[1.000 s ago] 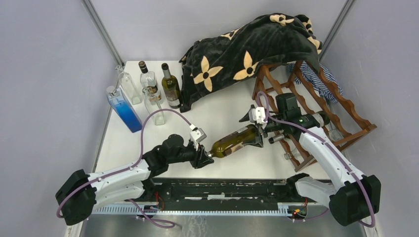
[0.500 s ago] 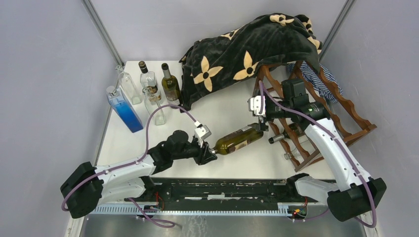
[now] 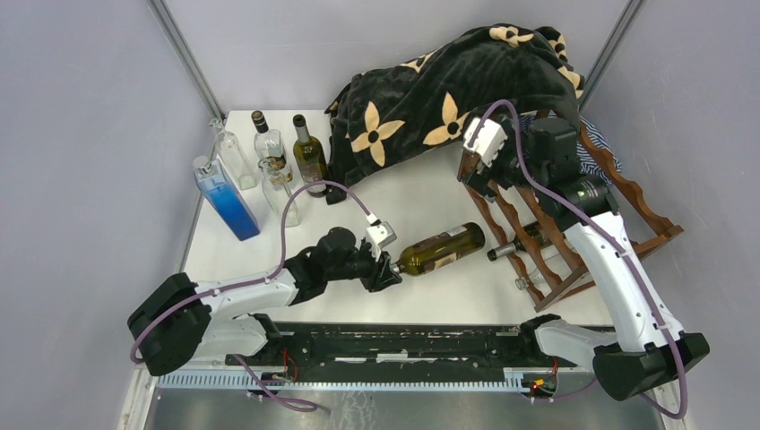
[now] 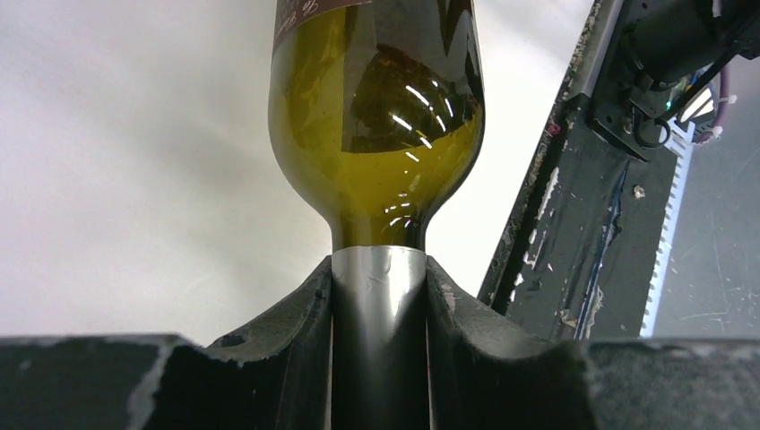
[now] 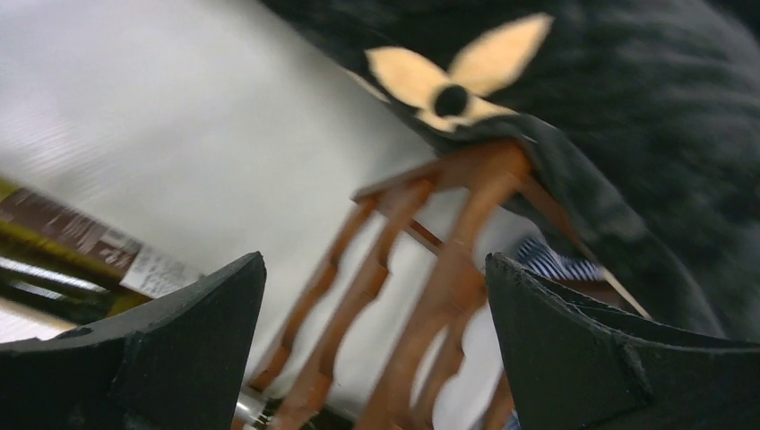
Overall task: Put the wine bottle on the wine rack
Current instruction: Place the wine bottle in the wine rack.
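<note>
The wine bottle (image 3: 439, 248) is olive-green glass with a dark label and lies almost level, its base pointing right toward the wine rack (image 3: 618, 210). My left gripper (image 3: 384, 269) is shut on its foil-covered neck. In the left wrist view both fingers (image 4: 296, 313) press against the neck below the bottle's shoulder (image 4: 376, 116). My right gripper (image 3: 473, 170) hangs open by the rack's upper left corner, apart from the bottle. Its wrist view shows the rack's scalloped rails (image 5: 448, 269) between the wide-open right gripper (image 5: 374, 262), blurred.
A black blanket with cream flowers (image 3: 448, 90) drapes over the rack's back, a striped cloth (image 3: 587, 148) beside it. Two bottles lie in the rack, one dark (image 3: 515, 246) and one clear (image 3: 527, 282). A blue bottle (image 3: 224, 197), clear bottles and a green one (image 3: 310, 157) stand back left.
My right gripper has risen from the bottle's base to the rack's top left corner, still open. My left gripper has carried the bottle a little to the right.
</note>
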Controlling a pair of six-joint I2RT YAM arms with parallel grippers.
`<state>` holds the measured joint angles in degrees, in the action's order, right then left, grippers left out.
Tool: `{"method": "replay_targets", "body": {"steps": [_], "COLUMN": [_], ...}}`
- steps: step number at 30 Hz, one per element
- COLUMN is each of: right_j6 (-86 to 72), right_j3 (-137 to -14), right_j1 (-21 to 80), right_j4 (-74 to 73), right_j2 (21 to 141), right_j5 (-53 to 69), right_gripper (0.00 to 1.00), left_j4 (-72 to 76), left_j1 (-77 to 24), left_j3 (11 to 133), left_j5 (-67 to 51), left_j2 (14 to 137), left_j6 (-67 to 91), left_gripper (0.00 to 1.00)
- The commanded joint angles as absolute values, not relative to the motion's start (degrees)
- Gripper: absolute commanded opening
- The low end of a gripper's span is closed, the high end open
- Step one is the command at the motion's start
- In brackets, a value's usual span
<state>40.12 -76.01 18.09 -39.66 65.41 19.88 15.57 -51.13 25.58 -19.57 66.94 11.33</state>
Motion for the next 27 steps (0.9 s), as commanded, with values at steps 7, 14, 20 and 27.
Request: {"method": "replay_targets", "body": {"steps": [7, 14, 20, 27], "right_j6": [27.65, 25.14, 24.96, 23.66], "right_j3": [-79.35, -79.18, -77.66, -77.19], "right_j1": [14.60, 8.40, 6.14, 4.82], "right_j4": [-36.61, -38.70, -38.35, -38.91], "right_j2": [67.59, 71.53, 73.73, 75.79], "right_j5": [0.91, 7.91, 12.76, 18.13], "right_gripper": [0.91, 0.83, 0.72, 0.61], "left_j4": [29.43, 30.52, 33.05, 36.28], "left_j1": [-51.18, -51.11, -50.76, -49.84], "left_j3": [36.58, 38.46, 38.93, 38.96], "left_j5": [-23.07, -24.22, -24.46, -24.55], "left_j2": [75.23, 78.74, 80.68, 82.10], "left_j6": [6.52, 6.19, 6.91, 8.34], "left_gripper": [0.02, 0.02, 0.02, 0.02]}}
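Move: The left hand grips the wine bottle by the neck; the rack's left edge, where its base points, is about 28 cm right, 10 ahead and 6 lower. The bottle already racked is about 35 right, 9 ahead, 6 lower, and the clear bottle 41 right, 2 ahead, 7 lower. The raised rail is about 9 cm right of the right hand, 4 ahead, 11 below; the blanket 20 straight ahead, 15 below. Keeping its pinch on the bottle's neck, the left hand carries the bottle level, rightward and forward some 6 cm, base first towards the rack's left edge. The open right hand swings right and forward, then sinks about 5 cm over the raised rail, turning clockwise nearly 30 degrees and tipping its fingers down as they close by a third. ##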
